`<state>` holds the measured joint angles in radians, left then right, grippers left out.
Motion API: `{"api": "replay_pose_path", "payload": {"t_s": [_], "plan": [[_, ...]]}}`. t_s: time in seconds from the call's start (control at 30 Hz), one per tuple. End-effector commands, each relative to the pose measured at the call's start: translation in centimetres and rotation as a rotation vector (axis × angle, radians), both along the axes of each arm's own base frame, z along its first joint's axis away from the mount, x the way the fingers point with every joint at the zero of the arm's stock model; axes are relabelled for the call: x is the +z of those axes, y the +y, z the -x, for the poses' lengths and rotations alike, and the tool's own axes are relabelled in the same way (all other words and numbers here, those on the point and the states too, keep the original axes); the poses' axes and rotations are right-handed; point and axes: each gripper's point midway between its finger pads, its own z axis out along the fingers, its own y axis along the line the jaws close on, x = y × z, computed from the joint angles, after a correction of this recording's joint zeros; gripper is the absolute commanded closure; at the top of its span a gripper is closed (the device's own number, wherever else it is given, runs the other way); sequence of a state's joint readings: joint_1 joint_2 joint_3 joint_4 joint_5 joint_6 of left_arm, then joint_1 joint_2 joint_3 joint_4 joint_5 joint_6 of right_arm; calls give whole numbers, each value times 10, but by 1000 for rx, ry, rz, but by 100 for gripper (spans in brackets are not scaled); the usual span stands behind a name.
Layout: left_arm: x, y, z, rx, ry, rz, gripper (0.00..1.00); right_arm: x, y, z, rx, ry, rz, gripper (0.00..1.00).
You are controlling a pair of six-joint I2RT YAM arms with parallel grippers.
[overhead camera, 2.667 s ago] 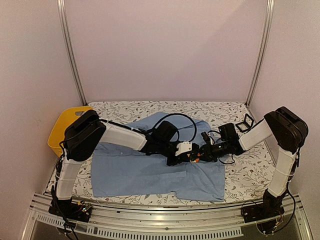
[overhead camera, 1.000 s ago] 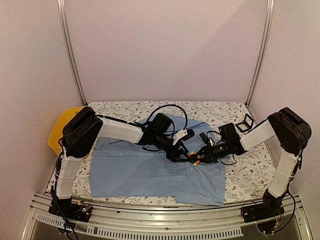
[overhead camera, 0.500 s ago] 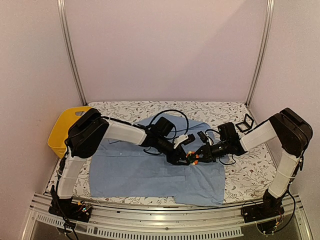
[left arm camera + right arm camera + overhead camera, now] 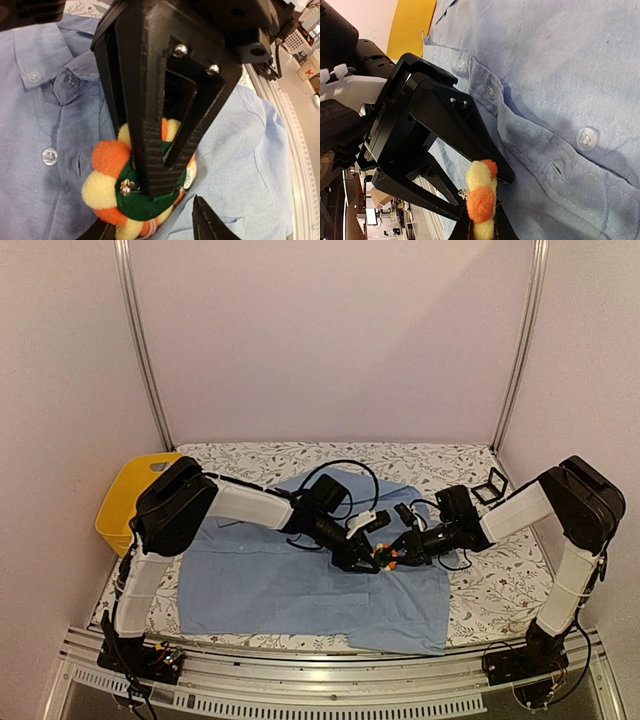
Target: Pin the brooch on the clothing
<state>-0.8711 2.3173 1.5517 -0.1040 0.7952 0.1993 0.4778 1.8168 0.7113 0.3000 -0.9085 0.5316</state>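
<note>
The clothing [image 4: 270,580] is a light blue shirt lying flat on the table, also seen in the left wrist view [image 4: 40,100] and the right wrist view [image 4: 570,75]. The brooch [image 4: 383,557] hangs just above the shirt's button placket, right of centre. My right gripper [image 4: 484,232] is shut on the brooch [image 4: 481,205] and holds it edge-on. One right finger [image 4: 150,125] presses on its green back [image 4: 145,205], where the metal pin shows. My left gripper [image 4: 152,230] is open, its tips either side of the brooch's lower edge. The two grippers [image 4: 368,552] meet there.
A yellow basket [image 4: 125,500] stands at the table's left edge, beside the left arm's elbow. A small black square frame [image 4: 490,487] lies at the back right. The floral table cover [image 4: 480,590] shows around the shirt. Metal rails run along the near edge.
The left gripper has turned and drawn in close around the brooch, its jaws a little narrower than a second ago. The right gripper keeps the brooch in nearly the same spot.
</note>
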Motion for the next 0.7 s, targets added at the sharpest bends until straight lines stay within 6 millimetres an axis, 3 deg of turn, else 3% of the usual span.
{"api": "replay_pose_path", "payload": {"t_s": [0.0,0.27,0.5,0.67], "plan": [[-10,-5,8,-40,-29,0,58,-2,2,1,2,-7,-4,100],[-6,-12,8,-43,-31,15,75,-4,3,2,1,2,-10,100],[6,-14,11,-50,-7,34,100,-8,3,3,0,11,-8,100],[22,-17,16,-66,31,69,97,-11,1,5,-1,15,-3,100]]}}
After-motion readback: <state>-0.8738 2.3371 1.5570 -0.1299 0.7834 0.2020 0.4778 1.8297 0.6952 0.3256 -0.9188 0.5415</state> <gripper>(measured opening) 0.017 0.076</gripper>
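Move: The brooch, still held by the right hand, lies right at the left hand's half-open fingers, its middle about 2 cm to the right, 1 cm ahead and 1 cm up. A shirt button on the placket is some 6 cm ahead of the left hand and 4 cm to its left, about 2 cm lower; the shirt pocket is roughly 6 cm to the left and 3 cm back. From the right hand, the brooch's middle is about 1 cm left and 1 cm down. The left hand sinks about 1 cm, closing its half-open fingers at the brooch's petal rim while the right keeps its grip. ##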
